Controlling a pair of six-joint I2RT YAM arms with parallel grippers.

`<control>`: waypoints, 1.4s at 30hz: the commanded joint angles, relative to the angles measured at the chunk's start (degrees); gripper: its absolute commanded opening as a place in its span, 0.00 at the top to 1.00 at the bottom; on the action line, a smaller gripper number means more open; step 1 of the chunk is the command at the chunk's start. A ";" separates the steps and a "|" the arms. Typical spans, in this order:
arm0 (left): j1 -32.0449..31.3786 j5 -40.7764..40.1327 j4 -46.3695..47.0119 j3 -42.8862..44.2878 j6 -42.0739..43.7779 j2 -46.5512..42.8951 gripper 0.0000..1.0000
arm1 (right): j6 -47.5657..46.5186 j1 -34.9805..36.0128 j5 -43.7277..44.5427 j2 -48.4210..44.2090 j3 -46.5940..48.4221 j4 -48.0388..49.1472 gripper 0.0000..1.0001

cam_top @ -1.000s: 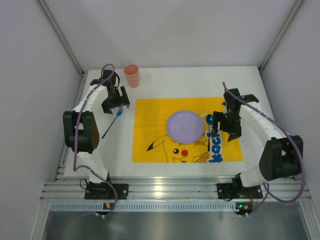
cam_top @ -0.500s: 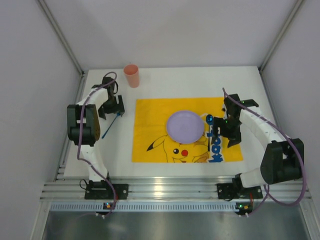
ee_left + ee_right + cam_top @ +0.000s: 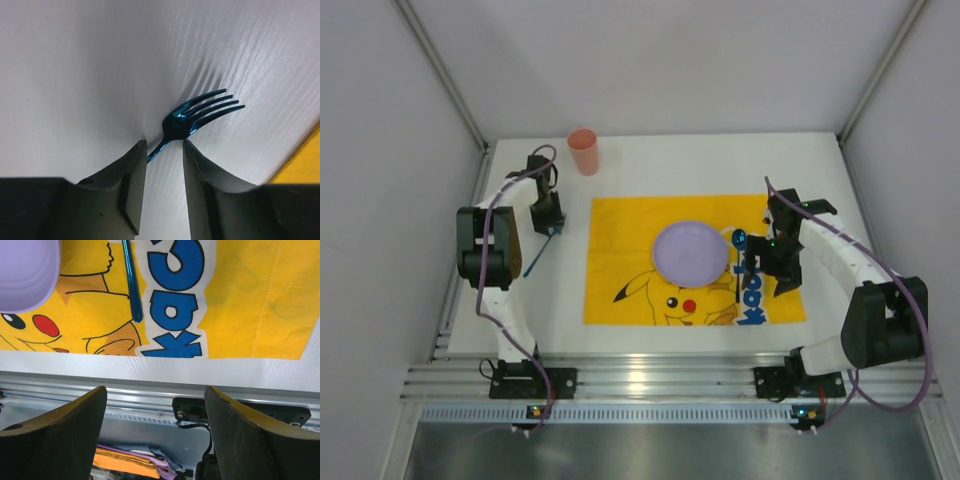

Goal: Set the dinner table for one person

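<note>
A shiny blue fork (image 3: pixel 541 250) lies on the white dinner table (image 3: pixel 700 165), left of the yellow Pikachu cloth (image 3: pixel 620 260). My left gripper (image 3: pixel 549 218) is low over its head end. In the left wrist view the fork's head (image 3: pixel 184 123) lies just past my fingertips, and its neck runs between them and under the left finger (image 3: pixel 131 172). The jaws stand a little apart and do not touch it. A lavender plate (image 3: pixel 690 250) sits on the cloth with a blue spoon (image 3: pixel 739 255) to its right. My right gripper (image 3: pixel 782 272) is wide open and empty, to the right of the spoon (image 3: pixel 131 285).
A salmon cup (image 3: pixel 583 151) stands at the back left of the table. The ribbed aluminium rail (image 3: pixel 670 382) runs along the near edge and shows in the right wrist view (image 3: pixel 150 390). White walls close in the left, back and right sides.
My left gripper has come down and forward from beside the cup onto the fork's head end. My right gripper has shifted slightly. The fork, plate, spoon and cup have not moved.
</note>
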 commanded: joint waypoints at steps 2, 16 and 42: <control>2.86 -2.74 2.30 -3.38 0.18 3.73 0.64 | -0.76 0.24 -0.39 0.44 0.75 0.89 0.21; 4.18 -2.65 1.16 -2.51 -0.70 4.78 1.00 | -0.68 0.33 -0.39 1.15 1.10 1.51 0.21; -22.69 -3.00 -1.39 -2.95 -16.41 -11.40 1.00 | -0.24 0.42 -3.29 -4.30 1.89 1.16 0.21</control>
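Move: The fork lies under the left hand at table height, its neck already between the half-open fingertips, its middle about 5 cm back and 2 cm left. The yellow placemat's left edge is level with the hand, some 11 cm to its right, and the purple plate 40 cm right and 7 cm back. The pink cup stands about 21 cm ahead and 7 cm right. From the right hand the fork lies roughly 60 cm left, 15 cm ahead and 8 cm lower. The left fingers close from half open to nearly shut, pinching the fork at its neck while the hand shifts only about a centimetre left, then hold there a moment. Keeping the grip, the hand lifts the fork about 8 cm and swings it quickly to the right, some 14 cm and slightly back, over the placemat's left strip towards the plate, with the wrist turning about 10 degrees clockwise and the fingertips tilting outward by as much. ##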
